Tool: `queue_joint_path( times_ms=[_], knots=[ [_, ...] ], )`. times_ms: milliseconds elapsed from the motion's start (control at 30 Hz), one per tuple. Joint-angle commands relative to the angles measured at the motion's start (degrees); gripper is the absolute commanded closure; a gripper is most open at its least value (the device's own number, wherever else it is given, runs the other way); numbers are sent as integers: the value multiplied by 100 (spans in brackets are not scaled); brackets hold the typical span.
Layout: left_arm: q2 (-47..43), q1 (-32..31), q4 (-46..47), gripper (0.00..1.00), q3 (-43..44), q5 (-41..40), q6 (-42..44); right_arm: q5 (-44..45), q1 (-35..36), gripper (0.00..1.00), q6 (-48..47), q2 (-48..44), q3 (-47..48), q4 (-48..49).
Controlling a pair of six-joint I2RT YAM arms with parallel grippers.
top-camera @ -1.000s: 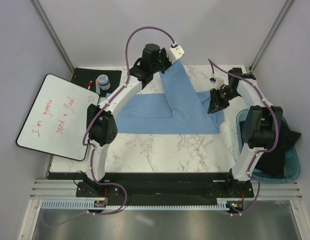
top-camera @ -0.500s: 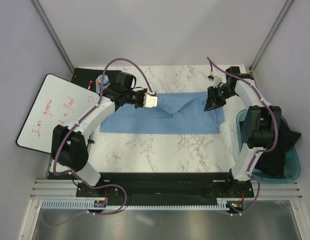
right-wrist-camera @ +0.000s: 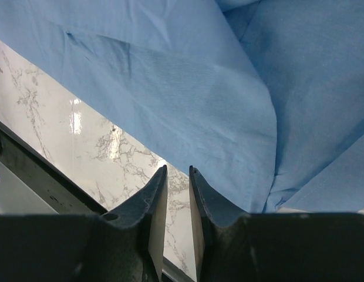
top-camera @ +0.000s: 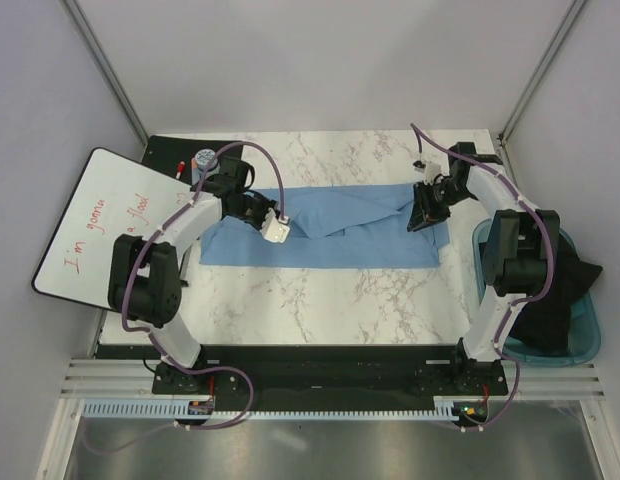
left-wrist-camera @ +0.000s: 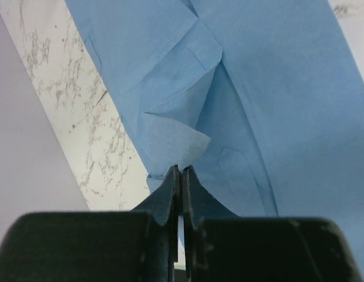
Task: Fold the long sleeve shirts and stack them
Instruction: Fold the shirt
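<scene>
One light-blue long sleeve shirt [top-camera: 360,240] lies spread across the marble table [top-camera: 320,300], with a folded layer rumpled along its middle. My left gripper [top-camera: 282,232] sits low over the shirt's left part. In the left wrist view it [left-wrist-camera: 181,169] is shut on a small corner of the blue cloth [left-wrist-camera: 276,88]. My right gripper [top-camera: 423,217] hovers at the shirt's right end. In the right wrist view its jaws [right-wrist-camera: 177,169] stand slightly open, with only marble between them, and the cloth edge [right-wrist-camera: 188,70] lies just ahead of the tips.
A whiteboard [top-camera: 105,235] with red writing leans off the table's left edge. Behind it, a black mat holds a red marker [top-camera: 180,166] and a small jar [top-camera: 204,158]. A teal bin [top-camera: 587,345] with dark cloth stands at the right.
My left arm has swung down and to the left from high at the back, carrying the lifted cloth and laying it over the shirt. The right gripper has barely shifted.
</scene>
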Motion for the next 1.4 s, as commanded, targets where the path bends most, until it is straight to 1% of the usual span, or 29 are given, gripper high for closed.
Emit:
queue_joint_path(
  times_ms=[0,33,133,200,233,300,333,367,467,500,600,700,733,767,867,933,1000,1033,1267,1300,1367],
  knots=[
    [-57,332,-71,96,-55,44,1587,45,-6,71,-144,-169,-93,57],
    [-74,368,-71,96,-160,26,1946,62,2,71,-162,-169,-111,57],
    [-57,535,-71,94,-309,-149,2510,71,2,71,-188,-160,-128,39],
    [-13,658,-71,86,-345,-237,2652,71,-6,71,-206,-169,-128,22],
    [4,702,-71,83,-389,-298,2783,80,-6,71,-214,-187,-128,13],
    [-4,833,-71,62,-433,-378,2855,97,2,71,-241,-213,-102,-31],
    [-56,878,-79,55,-424,-369,2811,115,2,71,-250,-239,-93,-57],
    [-83,930,-79,51,-416,-361,2776,115,2,71,-276,-248,-76,-75],
    [-188,1203,-123,50,-319,-299,2644,106,2,70,-311,-353,-76,-127],
    [-198,1351,-141,50,-232,-282,2496,115,-6,71,-320,-371,-84,-128],
    [-259,1537,-229,50,-161,-238,2171,203,55,70,-355,-442,-128,-119],
    [-382,1546,-237,49,-248,-97,1941,273,125,71,-259,-450,-163,-14],
    [-408,1537,-238,45,-275,60,1880,326,317,71,-232,-442,-172,21],
    [-417,1520,-238,44,-292,114,1792,352,354,71,-197,-433,-190,65],
    [-400,1388,-229,43,-380,53,1625,440,529,71,-92,-372,-234,197],
    [-304,1265,-220,42,-389,-96,1353,536,643,71,-48,-292,-269,268],
    [-198,1177,-229,37,-459,-219,1317,546,679,71,-21,-240,-313,329],
    [-163,1168,-220,36,-477,-316,1343,546,688,71,-4,-231,-322,329],
    [347,1098,-176,38,-433,-808,1378,607,679,71,-4,-231,-401,321],
    [399,1098,-167,39,-398,-878,1378,633,688,71,-12,-239,-427,338],
    [627,1098,-176,45,-337,-1115,1308,660,688,71,-12,-248,-515,356]
  ],
)
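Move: My left hand has the sleeve's cuff end pinched, and the place it goes to is on the shirt about 7 cm to its left, level with it and some 10 cm below. The shirt's left end lies roughly 16 cm left and 4 cm back; the jar stands about 15 cm left and 11 cm ahead. From my right hand that laying place is about 41 cm left and 3 cm ahead, some 8 cm lower. I draw the pinched cuff left along the shirt towards its left end, sinking about 3 cm, and open my left fingers to let go of it on the way. Emptied, the hand runs on to about 12 cm left, eases back right some 3 cm, then sinks wide open over the cuff, having turned about 10 degrees counter-clockwise. My right hand, part-open and empty over the shirt, shifts some 3 cm left late on. ##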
